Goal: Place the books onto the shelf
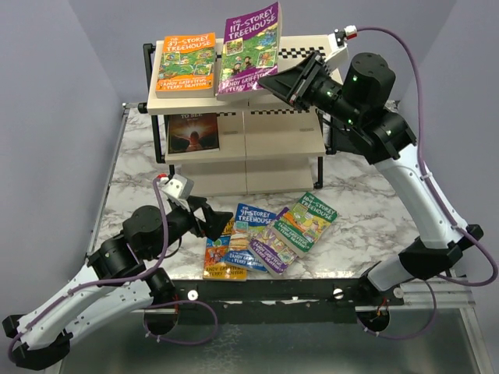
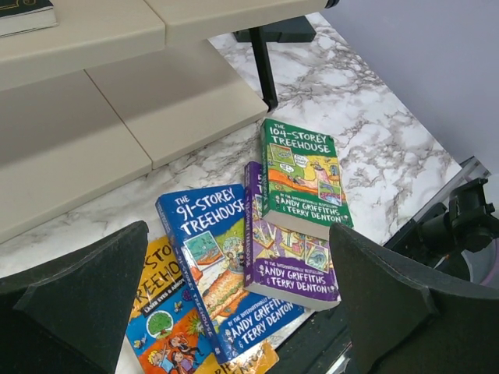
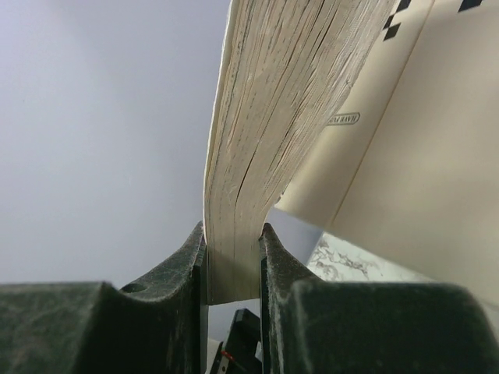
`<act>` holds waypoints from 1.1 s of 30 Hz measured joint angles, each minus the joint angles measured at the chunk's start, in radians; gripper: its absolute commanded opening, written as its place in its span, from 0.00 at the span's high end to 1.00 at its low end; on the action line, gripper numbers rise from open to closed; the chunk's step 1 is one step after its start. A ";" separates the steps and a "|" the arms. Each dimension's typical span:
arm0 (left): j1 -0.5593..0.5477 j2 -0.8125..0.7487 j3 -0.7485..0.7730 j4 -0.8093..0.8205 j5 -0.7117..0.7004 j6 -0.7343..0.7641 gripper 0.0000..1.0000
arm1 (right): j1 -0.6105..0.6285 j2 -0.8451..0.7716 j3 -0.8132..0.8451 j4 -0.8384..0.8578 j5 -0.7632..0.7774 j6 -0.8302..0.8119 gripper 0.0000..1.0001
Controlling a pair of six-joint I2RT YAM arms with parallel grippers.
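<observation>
My right gripper (image 1: pixel 271 80) is shut on the lower right edge of a purple "117-Storey" book (image 1: pixel 251 47), which lies tilted over the top tier of the shelf (image 1: pixel 284 139). The right wrist view shows its page edge (image 3: pixel 281 93) pinched in the right gripper (image 3: pixel 232 251). An orange book (image 1: pixel 185 64) lies flat on the top tier and a dark book (image 1: pixel 192 132) on the middle tier. On the table lie a blue book (image 2: pixel 210 257), a purple one (image 2: pixel 292 261), a green one (image 2: pixel 300 171) and a yellow one (image 2: pixel 160 312). My left gripper (image 2: pixel 235 257) hangs open above them.
The table books overlap in a fan near the marble table's front edge (image 1: pixel 257 279). The shelf's black frame leg (image 2: pixel 263 70) stands just behind the pile. A grey wall rises on each side.
</observation>
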 measured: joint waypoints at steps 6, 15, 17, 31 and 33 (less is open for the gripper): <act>0.000 -0.010 -0.001 0.000 0.001 0.000 0.01 | -0.052 0.102 0.124 -0.026 -0.035 0.040 0.99; 0.000 -0.025 -0.005 0.000 0.001 0.000 0.01 | -0.150 0.214 0.219 -0.074 -0.161 0.095 0.99; 0.000 -0.025 -0.005 0.000 0.001 0.000 0.01 | -0.165 0.242 0.243 -0.081 -0.191 0.105 0.99; 0.000 -0.020 -0.006 0.000 0.001 0.000 0.01 | -0.182 0.329 0.308 -0.107 -0.333 0.143 0.99; 0.000 -0.019 -0.006 0.000 0.001 0.000 0.01 | -0.182 0.330 0.308 -0.107 -0.339 0.145 0.99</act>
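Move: The right hand holds the purple 117-Storey book by its lower right corner; its free spot on the top shelf is centred about 12 cm ahead, 6 left and 5 below. The orange 39-Storey book's middle lies some 11 cm ahead, 18 left and 5 below; the shelf's front edge is about level with the hand, 5 below. From the idle left hand the spot is roughly 28 cm ahead, 3 right, 20 up. The right hand carries the pinched 117-Storey book forward about 8 cm over the top shelf, sinking and tipping down. ##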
